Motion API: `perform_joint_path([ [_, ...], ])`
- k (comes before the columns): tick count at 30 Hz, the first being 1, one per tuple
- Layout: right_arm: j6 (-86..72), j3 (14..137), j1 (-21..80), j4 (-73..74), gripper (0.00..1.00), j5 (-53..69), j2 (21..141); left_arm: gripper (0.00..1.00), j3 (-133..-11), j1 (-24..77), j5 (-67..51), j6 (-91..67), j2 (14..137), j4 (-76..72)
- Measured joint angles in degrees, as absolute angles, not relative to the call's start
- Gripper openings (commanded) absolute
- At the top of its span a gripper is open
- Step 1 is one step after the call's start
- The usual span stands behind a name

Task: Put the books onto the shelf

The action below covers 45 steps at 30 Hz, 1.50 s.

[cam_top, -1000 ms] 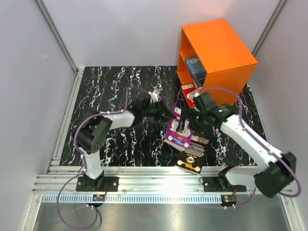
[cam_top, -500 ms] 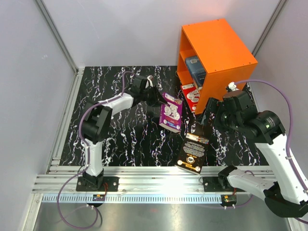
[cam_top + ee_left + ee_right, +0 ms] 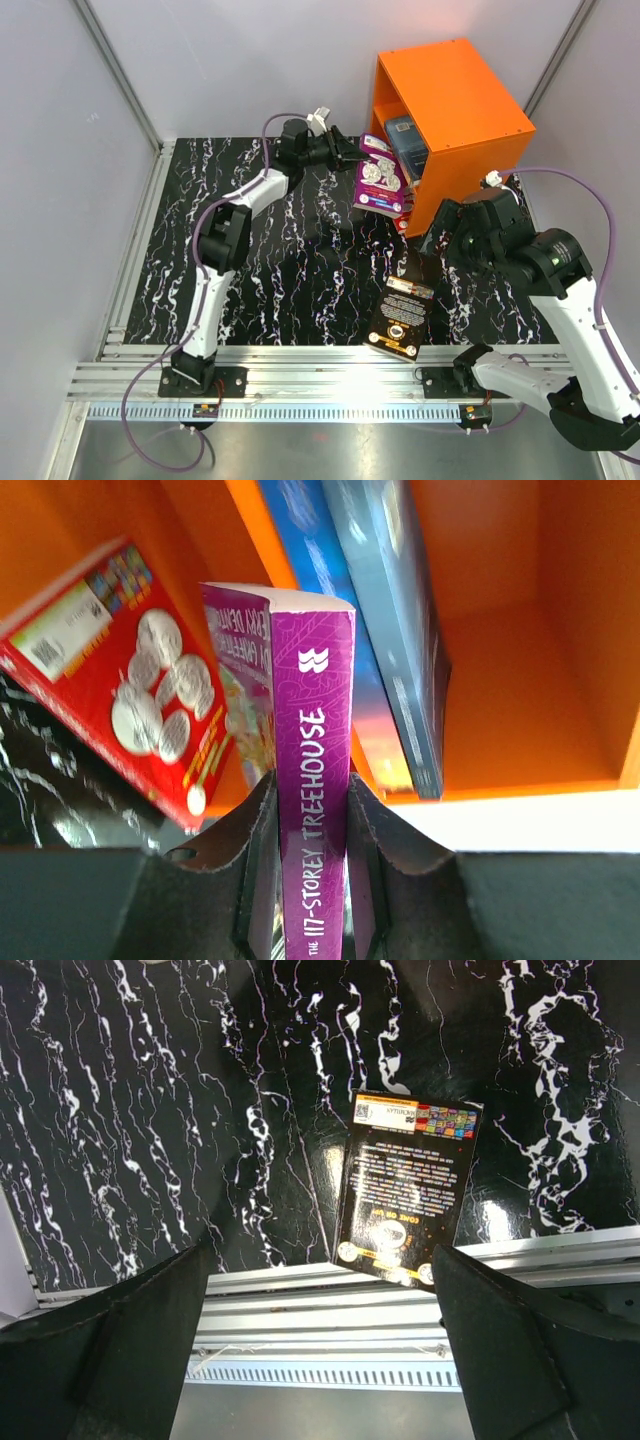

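My left gripper (image 3: 345, 155) (image 3: 310, 780) is shut on the spine of the purple-backed book (image 3: 378, 185) (image 3: 315, 710). It holds the book roughly flat in the air, right at the open front of the orange shelf (image 3: 450, 100) (image 3: 520, 680). A grey-blue book (image 3: 405, 140) (image 3: 400, 630) lies flat in the upper compartment. A red-and-white book (image 3: 120, 680) leans in the lower one, mostly hidden behind the held book in the top view. A black book with a gold emblem (image 3: 402, 305) (image 3: 405, 1190) lies flat, overhanging the table's front edge. My right gripper (image 3: 438, 235) (image 3: 320, 1260) hangs open above it, holding nothing.
The black marbled table (image 3: 250, 260) ends at an aluminium rail (image 3: 330, 385) (image 3: 320, 1310) at the front. Grey walls close in the left, back and right. A purple cable (image 3: 560, 180) loops off the right arm.
My left arm has lifted the purple-backed book from mid-table and carried it back and right to the shelf front. The right arm pulled away from it and rose, then stayed still.
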<state>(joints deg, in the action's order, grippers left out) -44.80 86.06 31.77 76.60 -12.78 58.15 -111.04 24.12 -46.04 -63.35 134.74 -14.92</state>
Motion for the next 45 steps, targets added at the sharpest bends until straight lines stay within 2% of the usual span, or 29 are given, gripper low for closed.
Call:
perform_joint_path([
  [8, -46.0, 86.5, 31.8, 76.6, 1.00, -13.1, 59.2, 0.00, -116.0, 24.9, -39.5, -77.5, 149.3, -29.0],
  [12, -46.2, 86.6, 31.8, 76.6, 1.00, -13.1, 60.2, 0.00, -117.3, 27.9, -33.2, -81.6, 154.8, -28.9],
  [19, -46.4, 86.6, 31.8, 76.6, 1.00, -13.1, 60.4, 0.00, -116.4, 32.2, -22.9, -85.0, 155.4, -29.5],
  [26, -46.4, 86.6, 31.8, 76.6, 1.00, -13.0, 60.4, 0.00, -118.4, 33.8, -19.6, -82.6, 154.7, -24.9],
  [31, -46.4, 86.5, 31.8, 76.6, 1.00, -13.0, 60.4, 0.01, -114.6, 34.1, -18.3, -78.8, 150.9, -21.8],
  [33, -46.4, 86.5, 31.8, 76.6, 1.00, -13.0, 60.2, 0.20, -114.6, 34.1, -18.4, -76.8, 149.9, -20.5],
  [34, -46.4, 86.4, 31.8, 76.6, 1.00, -13.0, 60.1, 0.33, -114.6, 34.1, -18.4, -75.9, 149.4, -19.9],
  [35, -46.4, 86.3, 31.8, 76.6, 1.00, -13.0, 60.1, 0.52, -114.6, 34.1, -18.4, -74.8, 148.9, -19.1],
  [38, -46.4, 86.1, 31.8, 76.6, 1.00, -13.0, 59.9, 0.74, -115.1, 34.3, -18.9, -70.8, 147.5, -15.7],
  [40, -46.4, 86.0, 31.8, 76.6, 1.00, -12.9, 59.8, 0.83, -116.5, 34.6, -18.8, -68.3, 147.3, -12.5],
  [41, -46.4, 85.9, 31.8, 76.6, 1.00, -12.9, 59.7, 0.99, -117.3, 34.7, -18.8, -66.6, 147.3, -10.6],
  [45, -46.4, 85.6, 31.8, 76.6, 1.00, -12.9, 59.2, 0.99, -118.5, 35.7, -18.9, -61.8, 146.7, -4.4],
])
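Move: The left hand holds the purple book; its goal, the lower compartment above the red book, lies some 14 cm to its right, 4 cm back and 15 cm below. The red book is about 14 cm right, 6 cm back and 17 cm lower; the grey book on the upper shelf stands roughly 11 cm right, 3 cm ahead, near hand height. From the right hand the goal is about 25 cm ahead, 9 cm left, 24 cm below. The left hand lowers the purple book about 13 cm, shifts 8 cm right into the lower compartment, and opens. ##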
